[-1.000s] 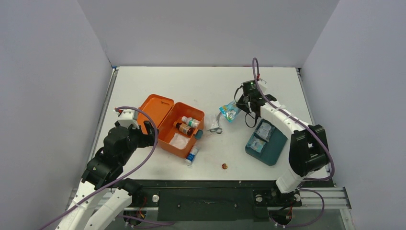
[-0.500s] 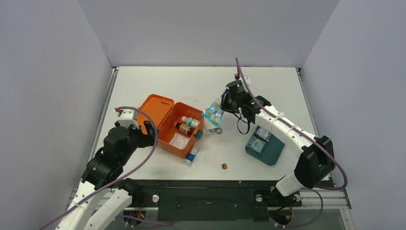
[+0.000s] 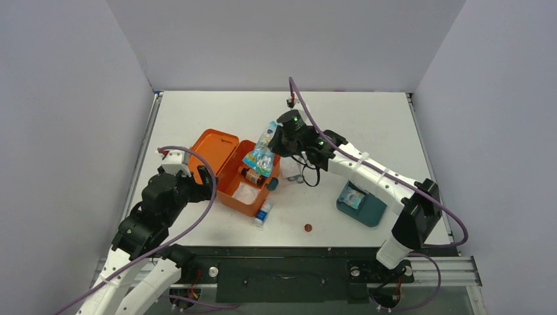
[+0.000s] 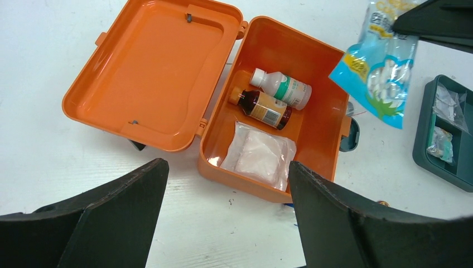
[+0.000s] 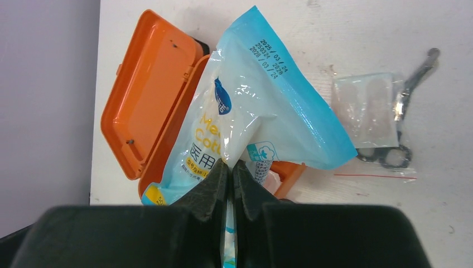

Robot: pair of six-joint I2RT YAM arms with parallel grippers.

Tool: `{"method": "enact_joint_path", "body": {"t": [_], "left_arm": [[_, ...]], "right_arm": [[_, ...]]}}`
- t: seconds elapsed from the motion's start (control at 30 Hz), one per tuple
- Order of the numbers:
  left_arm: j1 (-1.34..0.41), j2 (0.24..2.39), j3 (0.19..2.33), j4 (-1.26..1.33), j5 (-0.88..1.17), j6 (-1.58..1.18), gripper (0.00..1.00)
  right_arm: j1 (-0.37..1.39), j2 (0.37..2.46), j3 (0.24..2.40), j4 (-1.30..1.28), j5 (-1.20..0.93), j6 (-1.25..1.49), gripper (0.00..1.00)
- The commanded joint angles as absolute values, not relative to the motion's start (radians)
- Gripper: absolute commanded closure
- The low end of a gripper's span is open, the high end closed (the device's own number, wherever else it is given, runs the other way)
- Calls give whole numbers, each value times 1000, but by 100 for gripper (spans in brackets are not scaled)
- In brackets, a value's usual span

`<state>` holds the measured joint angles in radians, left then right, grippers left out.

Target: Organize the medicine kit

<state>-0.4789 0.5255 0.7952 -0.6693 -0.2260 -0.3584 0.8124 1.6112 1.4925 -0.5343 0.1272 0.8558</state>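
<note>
The medicine kit (image 3: 226, 154) (image 4: 290, 53) (image 5: 148, 89) is an orange box lying open left of centre, its lid flat to the left. Inside it are a white bottle (image 4: 281, 87), a brown bottle (image 4: 262, 108) and a clear pouch (image 4: 259, 156). My right gripper (image 3: 274, 141) (image 5: 230, 164) is shut on a blue cotton bag (image 3: 261, 154) (image 4: 379, 61) (image 5: 262, 111), which hangs over the kit's right side. My left gripper (image 3: 207, 180) (image 4: 227, 164) stands open at the kit's near left, holding nothing.
A teal divided tray (image 3: 374, 203) (image 4: 426, 131) with small packets sits at the right. Packaged scissors (image 3: 295, 176) (image 5: 401, 111) lie just right of the kit. A small blue-and-white bottle (image 3: 263, 213) rests at the kit's near corner, and a small brown round thing (image 3: 307, 228) lies nearer the front.
My right arm has carried the blue cotton bag leftwards, from beside the teal tray to over the kit. The left arm has not moved.
</note>
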Motion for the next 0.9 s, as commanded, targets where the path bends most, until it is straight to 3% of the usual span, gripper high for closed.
{"method": "enact_joint_path", "body": {"t": [0.0, 0.87], "left_arm": [[-482, 512, 799, -625, -210, -353, 23], [-483, 497, 798, -623, -198, -350, 23]], "right_arm": [[860, 1681, 1581, -532, 150, 885, 100], [924, 1993, 1724, -525, 81, 963, 100]]}}
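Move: The right hand already holds the blue cotton bag. The open orange box it is taken to has its middle about 9 cm to this hand's left, 4 cm back and some 18 cm below. Inside, the white bottle is about 4 cm left and level fore-and-aft, the brown bottle 7 cm left and 3 cm back, and the gauze packet 9 cm left and 8 cm back. From the left hand the box lies about 8 cm ahead, 11 cm right, 18 cm below. Keeping the top of the cotton bag pinched between its shut fingers, the right hand swings left over the open box while sinking. The sideways travel eases off after some 8 cm, and it goes on down to about 9 cm lower, slowing, as the fingers tip some 10 degrees steeper. ##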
